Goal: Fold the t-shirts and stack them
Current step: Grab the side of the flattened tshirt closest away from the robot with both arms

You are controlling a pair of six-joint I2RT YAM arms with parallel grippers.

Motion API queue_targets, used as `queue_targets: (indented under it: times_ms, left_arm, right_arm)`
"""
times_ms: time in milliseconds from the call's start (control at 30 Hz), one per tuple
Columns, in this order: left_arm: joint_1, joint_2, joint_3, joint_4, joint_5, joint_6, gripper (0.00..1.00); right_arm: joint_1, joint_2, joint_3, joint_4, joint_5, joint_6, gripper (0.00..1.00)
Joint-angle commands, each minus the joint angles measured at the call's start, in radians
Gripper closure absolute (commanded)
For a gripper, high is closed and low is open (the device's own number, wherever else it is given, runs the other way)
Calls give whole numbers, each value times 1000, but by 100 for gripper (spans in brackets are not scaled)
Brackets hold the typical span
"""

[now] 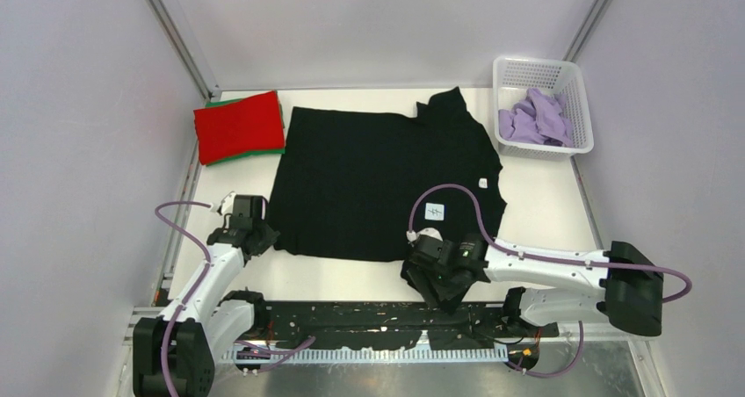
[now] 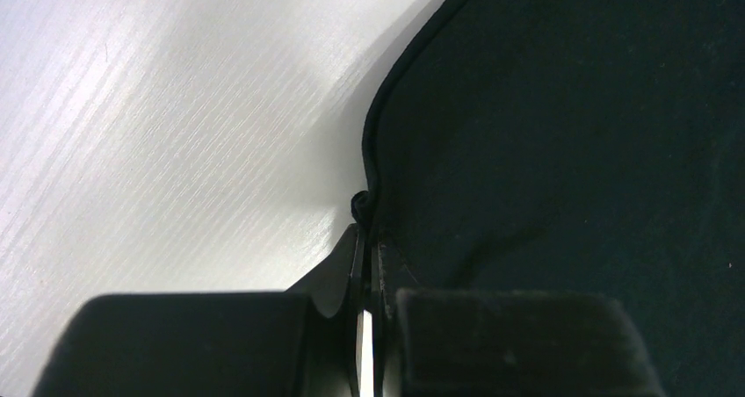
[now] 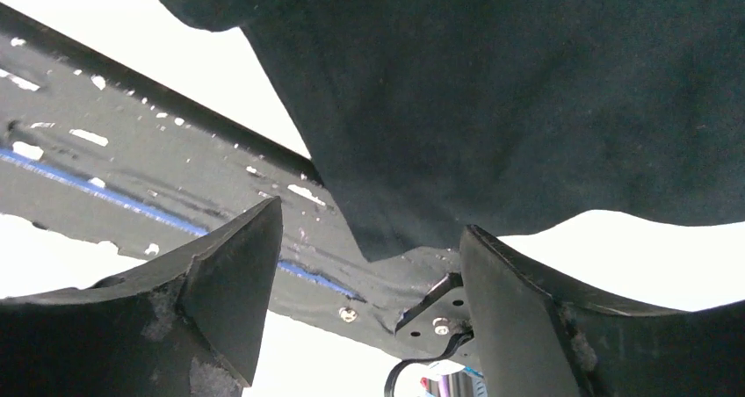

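A large black t-shirt (image 1: 378,182) lies spread flat mid-table, with a small white tag (image 1: 482,183) near its right side. My left gripper (image 1: 268,232) is at the shirt's lower left edge. In the left wrist view this gripper (image 2: 367,230) is shut, pinching the black hem (image 2: 369,186). My right gripper (image 1: 437,285) hovers over the shirt's near right sleeve at the table's front edge. Its jaws (image 3: 369,220) stand open, with the sleeve's corner (image 3: 386,239) hanging between the fingertips and untouched. Red over green folded t-shirts (image 1: 239,126) sit at the back left. A lavender t-shirt (image 1: 536,118) lies crumpled in a basket.
A white mesh basket (image 1: 582,98) stands at the back right corner. A black mounting rail (image 1: 351,331) runs along the near table edge under the right gripper. Walls and metal posts close in the left, right and back sides.
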Motion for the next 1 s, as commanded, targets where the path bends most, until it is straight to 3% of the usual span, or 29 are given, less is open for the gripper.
queue_targets:
  times_ms: [0, 267, 633, 967]
  left_arm:
    - [2, -17, -9, 34, 15, 7, 100]
    - [2, -2, -8, 44, 23, 10, 100]
    - [2, -33, -10, 12, 18, 9, 100]
    - [2, -194, -77, -92, 50, -25, 100]
  right_arm:
    - [9, 69, 3, 66, 57, 41, 22]
    - [-40, 169, -42, 132, 151, 82, 40]
    - [-82, 124, -69, 107, 116, 79, 94]
    - [-48, 30, -4, -107, -8, -27, 95]
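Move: The end of the black t-shirt's near sleeve lies about 3 cm ahead of the open right hand and 3 cm below it, neither left nor right. At about the same depth, the square white patch is some 19 cm ahead and about 1 cm left of this hand; the small white label is roughly 25 cm ahead and 8 cm right. From the left hand, which already pinches the near hem corner, the sleeve end is about 37 cm right, 10 cm back and 2 cm below. Onto the near sleeve end of the black t-shirt the right hand sinks about 3 cm while reaching nearly 3 cm forward; its fingers shut fully and pinch the cloth, turning a little clockwise. Keeping hold, it then draws the sleeve right, some 2.5 cm, and back about half as far, rising slightly. The left hand keeps its pinch on the hem corner, nearly still, before easing up and back by under 1 cm. ##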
